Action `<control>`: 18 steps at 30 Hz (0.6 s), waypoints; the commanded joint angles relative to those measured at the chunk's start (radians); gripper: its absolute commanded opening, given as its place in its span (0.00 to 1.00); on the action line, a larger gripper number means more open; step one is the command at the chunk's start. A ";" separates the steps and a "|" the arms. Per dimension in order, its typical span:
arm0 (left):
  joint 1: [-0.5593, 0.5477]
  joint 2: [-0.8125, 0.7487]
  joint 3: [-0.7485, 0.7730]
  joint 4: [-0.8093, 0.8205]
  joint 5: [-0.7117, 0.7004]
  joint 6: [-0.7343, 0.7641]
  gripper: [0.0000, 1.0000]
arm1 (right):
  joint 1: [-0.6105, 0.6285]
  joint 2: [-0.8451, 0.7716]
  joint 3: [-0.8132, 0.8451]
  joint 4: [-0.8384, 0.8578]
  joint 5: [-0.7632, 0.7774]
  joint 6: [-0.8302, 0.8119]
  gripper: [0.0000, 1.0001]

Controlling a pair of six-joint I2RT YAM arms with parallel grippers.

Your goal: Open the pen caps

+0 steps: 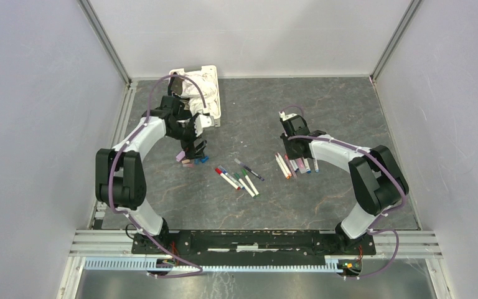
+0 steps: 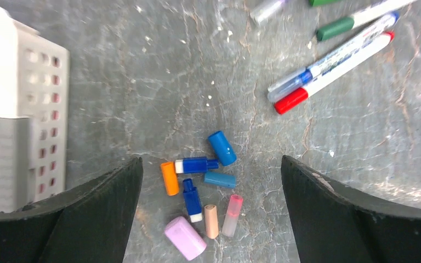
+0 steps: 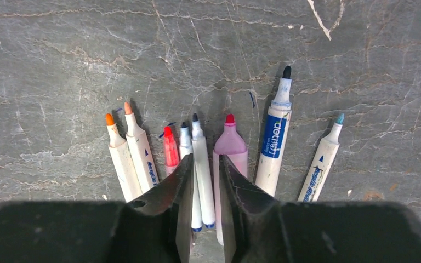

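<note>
Several loose pen caps (image 2: 169, 178), orange, blue, purple, tan and pink, lie in a small pile on the grey table. My left gripper (image 2: 211, 160) hovers over them, open wide and empty; from above it (image 1: 194, 149) stands over the pile (image 1: 190, 160). Several capped pens (image 1: 239, 177) lie mid-table, and red, blue and green capped ones (image 2: 329, 74) show in the left wrist view. Several uncapped pens (image 3: 140, 148) lie side by side under my right gripper (image 3: 205, 164), whose jaws stand a narrow gap apart, holding nothing, over a white pen (image 3: 203, 148) and a pink pen (image 3: 230, 145).
A white slotted basket (image 1: 215, 93) with white cloth in it stands at the back left, just behind the left arm; its wall (image 2: 38, 109) shows left of the caps. Grey walls enclose the table on three sides.
</note>
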 commanded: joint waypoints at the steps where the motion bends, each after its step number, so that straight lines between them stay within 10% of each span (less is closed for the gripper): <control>1: -0.002 -0.077 0.129 -0.108 0.089 -0.127 1.00 | -0.001 -0.007 0.003 0.024 0.035 -0.012 0.30; 11: 0.008 -0.124 0.393 -0.239 0.024 -0.324 1.00 | 0.033 -0.149 -0.025 0.021 0.026 -0.006 0.45; 18: 0.019 -0.256 0.328 -0.006 -0.066 -0.560 1.00 | 0.231 -0.129 0.011 0.048 -0.049 -0.051 0.47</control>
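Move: The purple pen, still capped, lies about 18 cm to the right hand's left and 4 cm back; the bright green marker is also 18 cm left but 9 cm back. The right fingertips are low, with the orange-tipped pens some 5 cm left and the pink highlighter 2 cm right, both 2 cm back. From the left hand the purple pen is roughly 21 cm right, 7 cm back and 7 cm below; the loose caps lie 3 cm back and 2 cm left. Right opens wider, lifts and heads left towards the purple pen, about 5 cm each; left rises 16 cm. ##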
